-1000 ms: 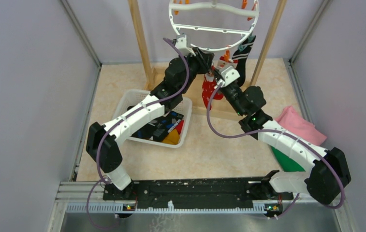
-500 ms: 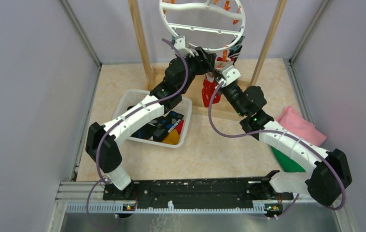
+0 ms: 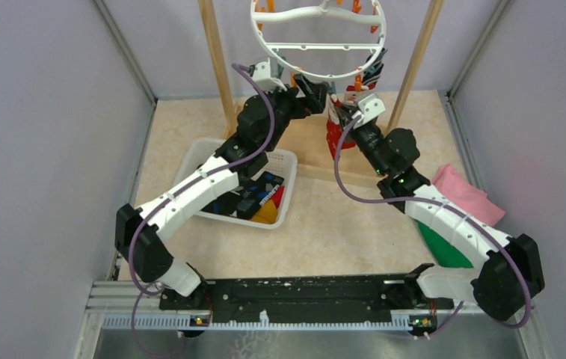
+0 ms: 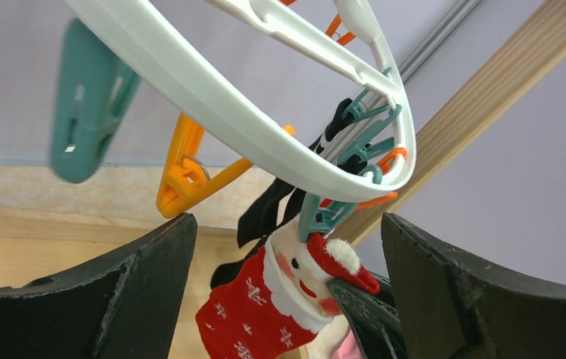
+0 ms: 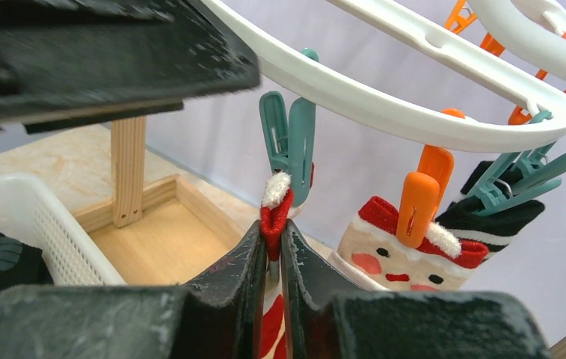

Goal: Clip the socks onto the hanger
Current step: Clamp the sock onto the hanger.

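Observation:
The white round hanger [image 3: 317,47] hangs from the wooden rack. Under its near rim a red Santa sock [image 4: 265,307] hangs with its hat end in a teal peg [image 4: 324,213]. My right gripper [image 5: 274,235] is shut on that sock's red cuff [image 5: 274,213], just below the teal peg [image 5: 288,142]. My left gripper [image 4: 287,224] stands wide open, a little back from the peg and touching nothing. A second Santa sock [image 5: 392,262] hangs from an orange peg [image 5: 418,198]. A black striped sock [image 5: 489,221] hangs beside it. More socks lie in the basket.
A white mesh basket [image 3: 205,153] with several socks sits at the left of the table. Pink cloth [image 3: 466,196] and green cloth [image 3: 440,250] lie at the right. Wooden rack posts [image 3: 216,60] flank the hanger. Free teal [image 4: 85,127] and orange [image 4: 182,179] pegs dangle from the rim.
My left gripper has opened wide and drawn back to the left. The hanger has swung left. My right gripper still grips the red sock and has shifted slightly right.

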Controlling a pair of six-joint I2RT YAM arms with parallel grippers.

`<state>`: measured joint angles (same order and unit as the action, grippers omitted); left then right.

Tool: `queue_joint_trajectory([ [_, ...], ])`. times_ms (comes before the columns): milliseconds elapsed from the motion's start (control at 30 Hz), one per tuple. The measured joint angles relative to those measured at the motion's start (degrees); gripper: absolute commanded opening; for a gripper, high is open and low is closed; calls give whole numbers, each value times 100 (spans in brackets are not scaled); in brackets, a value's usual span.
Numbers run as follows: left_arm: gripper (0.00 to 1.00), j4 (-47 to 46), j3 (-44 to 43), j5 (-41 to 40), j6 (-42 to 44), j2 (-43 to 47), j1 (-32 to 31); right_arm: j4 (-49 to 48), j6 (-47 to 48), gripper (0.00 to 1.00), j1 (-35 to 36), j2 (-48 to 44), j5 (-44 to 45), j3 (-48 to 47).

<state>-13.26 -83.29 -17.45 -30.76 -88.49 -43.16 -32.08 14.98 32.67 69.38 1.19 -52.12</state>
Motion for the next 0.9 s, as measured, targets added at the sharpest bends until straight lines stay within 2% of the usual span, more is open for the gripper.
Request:
queue_joint_trajectory([
  [367, 98, -216, 525, 367, 243, 564, 13, 168, -608, 14, -632, -4, -640, -7],
  [533, 98, -339, 671, 647, 457, 686, 33, 262, -876, 18, -942, -4, -1025, -15],
  [633, 98, -391, 776, 782, 555, 780, 44, 295, -1027, 27, -1193, -4, -1342, -22],
  [900, 98, -575, 1366, 1220, 1152, 1360, 76, 391, -1119, 60, -1523, -2, -2168, -223],
])
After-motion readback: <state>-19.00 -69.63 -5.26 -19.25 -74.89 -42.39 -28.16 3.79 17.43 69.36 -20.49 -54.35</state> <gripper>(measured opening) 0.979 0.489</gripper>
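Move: The Santa sock's cuff sits between the right fingertips, about 1 cm ahead and level with them. The green clip already biting it is 2 cm ahead, 1 cm left and some 4 cm above that hand, with the occupied orange clip about 4 cm right, 3 cm ahead and 4 cm up. From the open left hand, the green clip lies roughly 4 cm ahead, 3 cm right, level; the empty orange clip 3 cm ahead, 4 cm left. The sock's cuff is let go by the right hand, which slides some 4 cm to the right and slightly forward, dips a little, then comes back up as its nearly shut fingers part to about half open. The left hand, still wide open, backs about 6 cm away from the green clip, drifting left, its fingers tilting up. ##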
